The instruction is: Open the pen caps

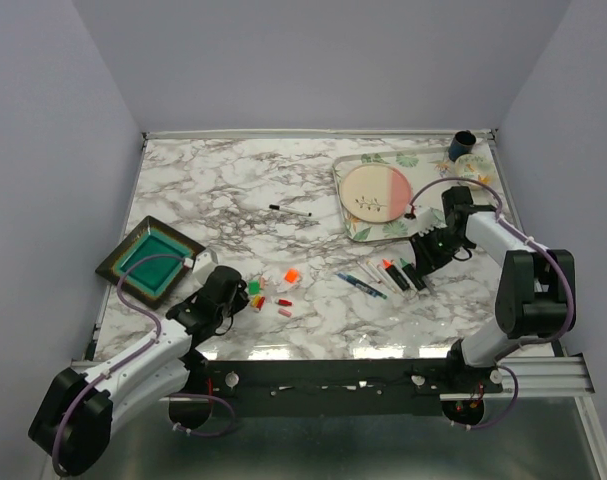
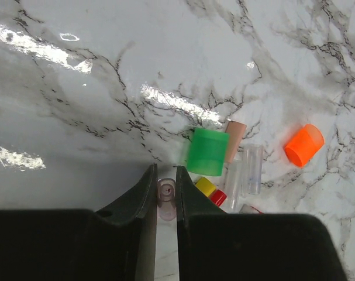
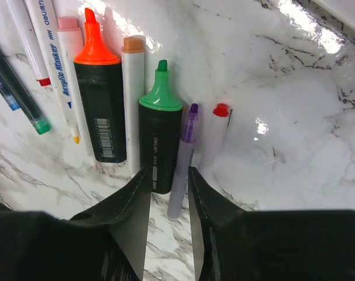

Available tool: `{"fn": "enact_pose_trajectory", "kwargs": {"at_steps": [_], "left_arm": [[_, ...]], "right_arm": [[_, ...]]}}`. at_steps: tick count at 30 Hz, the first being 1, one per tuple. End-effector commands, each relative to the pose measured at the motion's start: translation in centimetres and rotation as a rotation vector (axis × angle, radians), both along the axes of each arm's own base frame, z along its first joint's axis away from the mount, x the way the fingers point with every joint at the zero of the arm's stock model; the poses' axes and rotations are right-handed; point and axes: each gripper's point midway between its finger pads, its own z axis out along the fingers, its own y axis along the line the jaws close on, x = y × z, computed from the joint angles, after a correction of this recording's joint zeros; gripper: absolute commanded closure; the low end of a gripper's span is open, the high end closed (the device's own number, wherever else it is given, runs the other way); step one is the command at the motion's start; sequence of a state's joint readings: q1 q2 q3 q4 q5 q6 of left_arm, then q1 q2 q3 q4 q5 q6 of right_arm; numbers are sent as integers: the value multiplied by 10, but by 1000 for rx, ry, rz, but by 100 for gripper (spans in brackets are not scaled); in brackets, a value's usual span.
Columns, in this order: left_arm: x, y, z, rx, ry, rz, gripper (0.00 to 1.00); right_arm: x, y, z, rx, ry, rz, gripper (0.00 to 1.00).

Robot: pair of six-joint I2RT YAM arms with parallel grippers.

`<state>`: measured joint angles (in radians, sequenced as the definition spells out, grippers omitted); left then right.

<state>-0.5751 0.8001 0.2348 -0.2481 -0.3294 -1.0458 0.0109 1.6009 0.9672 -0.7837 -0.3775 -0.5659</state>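
Note:
Several loose pen caps lie by my left gripper (image 2: 165,170): a green one (image 2: 207,152), an orange one (image 2: 304,144), a yellow one (image 2: 205,186), a red one (image 2: 218,197) and a clear one (image 2: 252,168). The left jaws stand narrowly apart with a pale translucent purple cap (image 2: 166,196) on the table just below them. My right gripper (image 3: 167,171) is open over the rear end of an uncapped purple pen (image 3: 186,152), which lies on the table. Beside it lie a green highlighter (image 3: 159,134), an orange highlighter (image 3: 98,105) and a red-tipped pen (image 3: 215,134), all uncapped.
The top view shows the left gripper (image 1: 233,290) by the caps and the right gripper (image 1: 423,262) at the pen row (image 1: 383,275). A floral tray (image 1: 348,165) with a plate stands at the back right, a dark cup (image 1: 463,143) behind it. A green tray (image 1: 148,262) is at the left, a lone black pen (image 1: 290,210) mid-table.

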Motion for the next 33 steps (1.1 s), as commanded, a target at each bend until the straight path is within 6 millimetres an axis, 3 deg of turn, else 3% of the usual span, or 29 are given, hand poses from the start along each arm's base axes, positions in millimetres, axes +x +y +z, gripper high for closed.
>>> {"fn": "enact_pose_trajectory", "kwargs": {"at_steps": [1,10,15,16,19,20,22,23,25,26,27,28,29,30,31,32,33], "left_arm": [[-1,4,-11,16,19,19,74],[2,7,2,22,-1,33,50],[12,9,26,22,-64,50,44],[14,9,31,32,-76,45,39],[32,6,57,47,-138,45,25],[42,2,76,36,-175,52,22],[56,-4,83,43,-175,56,10],[68,-11,101,26,-202,53,7],[84,-25,101,21,-175,31,3],[100,-34,121,-3,-197,29,2],[108,-41,106,16,-132,13,2],[115,-47,107,16,-108,5,2],[136,-58,133,-8,-136,6,2],[140,-57,107,45,-28,17,2],[147,-57,105,63,3,46,2],[168,-65,130,44,-23,76,2],[168,-61,100,104,94,107,2]], "right_arm": [[10,0,20,11,-68,-3,61],[14,6,36,46,-128,8,60],[16,10,50,70,-175,24,60],[16,12,53,80,-186,26,60],[17,17,65,106,-229,42,59],[17,18,68,115,-242,51,59],[17,22,80,137,-286,62,59],[18,23,83,141,-302,66,59],[18,26,91,157,-336,70,59],[18,26,98,159,-364,74,59],[20,27,101,162,-385,75,59],[19,28,105,165,-400,78,59],[19,28,111,168,-424,77,59],[20,29,115,173,-441,78,59],[19,29,115,174,-447,79,59],[20,30,118,176,-460,79,59],[20,30,123,177,-478,80,59]]}}
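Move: A small clear cap is still between the left fingertips, just over the table. The black-capped pen lies about 24 cm ahead of the left hand and 9 cm to its right, slightly lower; the green cap is some 4 cm ahead and 2 cm right, the orange cap about 6 cm ahead and 10 cm right. From the right hand that pen is roughly 19 cm ahead and 34 cm left, while the purple pen lies just under its open fingers, 1 cm ahead and 1 cm right. Open the left gripper wide to let go of the clear cap beside the green one, hardly shifting the hand at first, then lift it about 12 cm and swing it forward some 14 cm and a little right, over the caps towards the black-capped pen. Meanwhile raise the right gripper about 10 cm off the purple pen, fingers staying part-open, tilting them forward some 20 degrees. ##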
